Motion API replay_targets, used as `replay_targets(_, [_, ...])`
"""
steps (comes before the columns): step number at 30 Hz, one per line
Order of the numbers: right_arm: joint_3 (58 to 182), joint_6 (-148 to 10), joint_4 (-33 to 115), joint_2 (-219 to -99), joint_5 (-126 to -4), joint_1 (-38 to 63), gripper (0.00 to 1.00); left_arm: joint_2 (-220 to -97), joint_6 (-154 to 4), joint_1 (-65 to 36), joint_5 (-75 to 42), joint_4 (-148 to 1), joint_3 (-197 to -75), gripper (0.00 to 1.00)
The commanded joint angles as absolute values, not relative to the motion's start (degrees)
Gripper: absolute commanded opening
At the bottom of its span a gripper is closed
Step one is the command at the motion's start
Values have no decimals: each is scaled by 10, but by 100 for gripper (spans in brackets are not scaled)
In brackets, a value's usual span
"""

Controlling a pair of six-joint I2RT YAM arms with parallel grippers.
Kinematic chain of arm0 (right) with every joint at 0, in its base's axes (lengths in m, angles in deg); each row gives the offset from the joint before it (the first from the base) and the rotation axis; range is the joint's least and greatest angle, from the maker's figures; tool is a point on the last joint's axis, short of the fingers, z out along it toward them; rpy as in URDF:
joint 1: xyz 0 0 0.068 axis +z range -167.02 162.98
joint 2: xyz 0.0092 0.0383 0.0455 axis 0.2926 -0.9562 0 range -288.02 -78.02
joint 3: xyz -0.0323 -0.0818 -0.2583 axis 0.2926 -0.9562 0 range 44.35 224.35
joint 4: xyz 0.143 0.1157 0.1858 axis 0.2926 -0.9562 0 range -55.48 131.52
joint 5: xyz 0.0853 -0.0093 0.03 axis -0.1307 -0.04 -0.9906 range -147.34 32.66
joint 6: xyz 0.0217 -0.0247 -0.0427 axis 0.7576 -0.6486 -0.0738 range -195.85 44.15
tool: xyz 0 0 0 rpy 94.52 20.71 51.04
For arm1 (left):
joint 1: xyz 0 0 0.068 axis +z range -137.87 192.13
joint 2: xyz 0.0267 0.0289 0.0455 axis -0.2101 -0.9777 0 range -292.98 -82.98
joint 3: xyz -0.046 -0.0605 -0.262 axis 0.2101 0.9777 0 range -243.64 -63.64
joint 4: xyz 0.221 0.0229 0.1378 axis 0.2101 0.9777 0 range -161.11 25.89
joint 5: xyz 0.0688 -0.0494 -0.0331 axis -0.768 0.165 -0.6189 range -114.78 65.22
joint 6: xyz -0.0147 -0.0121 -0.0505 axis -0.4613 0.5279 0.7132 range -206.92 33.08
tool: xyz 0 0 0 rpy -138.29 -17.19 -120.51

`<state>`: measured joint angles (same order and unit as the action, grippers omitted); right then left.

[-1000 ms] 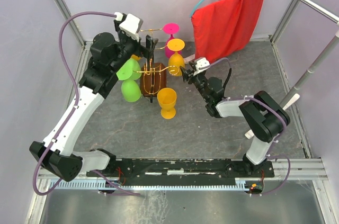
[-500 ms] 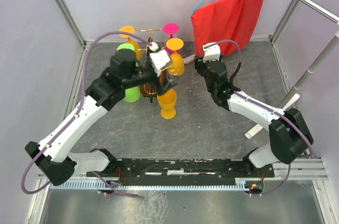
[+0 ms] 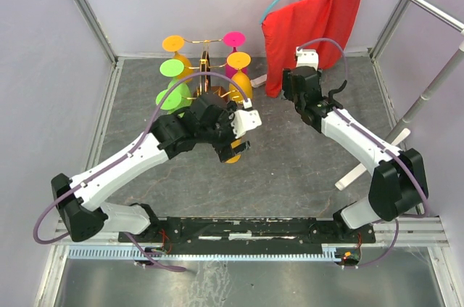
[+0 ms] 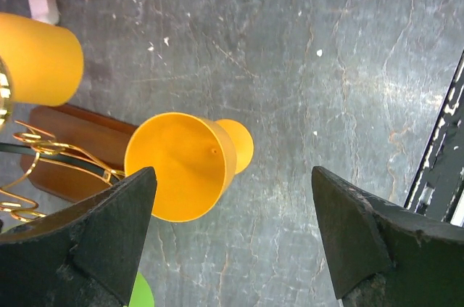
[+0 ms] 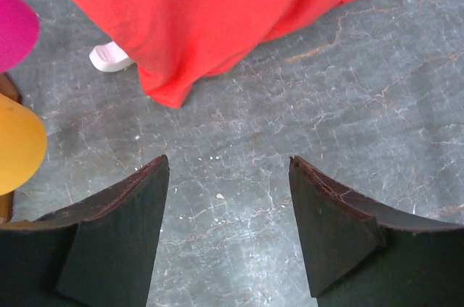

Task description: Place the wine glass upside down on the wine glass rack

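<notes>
An orange wine glass stands upright on the table in front of the wine glass rack, whose wooden base lies just behind it. My left gripper hovers open above it, the bowl by the left finger and not touching. From above, the left gripper covers most of that glass. The rack holds several pink, orange and green glasses upside down. My right gripper is open and empty over bare table, near the red cloth.
The red cloth hangs from a hoop at the back right, with a white stand foot under it. Metal frame poles run along the right side. A hanging orange glass is close to the left gripper.
The left arm swung from above the rack down to its front, over the standing orange glass. The right gripper drew back from the rack toward the red cloth and opened wider.
</notes>
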<state>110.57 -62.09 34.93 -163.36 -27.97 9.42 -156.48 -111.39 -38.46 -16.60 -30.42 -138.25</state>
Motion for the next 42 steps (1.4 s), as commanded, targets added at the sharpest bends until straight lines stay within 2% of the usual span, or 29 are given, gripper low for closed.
replay_targets(1, [1113, -603, 319, -1616, -282, 89, 74, -1577, -1132, -400, -185, -290, -1376, 93])
replay_targets(11, [1106, -608, 316, -1595, -277, 81, 74, -1632, -1149, -412, -212, -286, -1363, 89])
replay_targets(21, [1098, -612, 315, -1584, -270, 77, 74, -1682, -1179, -412, -251, -300, -1362, 77])
replay_targets(25, [1098, -612, 316, -1586, -269, 74, 74, -1694, -1184, -412, -248, -303, -1361, 62])
replay_targets(31, [1103, -612, 319, -1592, -270, 73, 74, -1703, -1182, -412, -243, -303, -1367, 29])
replay_targets(36, [1113, -612, 318, -1597, -274, 72, 74, -1702, -1188, -412, -248, -303, -1383, 6])
replay_targets(37, [1115, -613, 316, -1597, -274, 71, 74, -1700, -1190, -412, -248, -303, -1389, 3])
replay_targets(42, [1137, -596, 277, -1596, -278, 61, 74, -1695, -1190, -412, -233, -304, -1433, 3])
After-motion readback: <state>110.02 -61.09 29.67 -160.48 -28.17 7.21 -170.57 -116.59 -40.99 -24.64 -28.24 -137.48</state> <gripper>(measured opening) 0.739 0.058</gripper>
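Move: The last standing orange wine glass is about 5 cm ahead of the open left hand and 2 cm to its left, its middle some 14 cm below. From that hand, the rack's wooden foot lies about 20 cm ahead, 7 cm left and 18 cm down; the hanging orange glass is about 17 cm ahead, 2 cm right and 3 cm lower. From the right hand, the standing glass lies roughly 16 cm back, 25 cm left and 11 cm below. The standing orange glass is taken by its bowl wall: the left hand sinks about 10 cm beside the rim, edging slightly forward while the fingers tilt some 20 degrees more steeply down. Its fingers then close almost fully, pinching the wall on the side nearest the robot, one inside the bowl and one outside, and the hand starts up by under 1 cm. The empty right hand drifts about 2 cm right and a little back, staying open. ##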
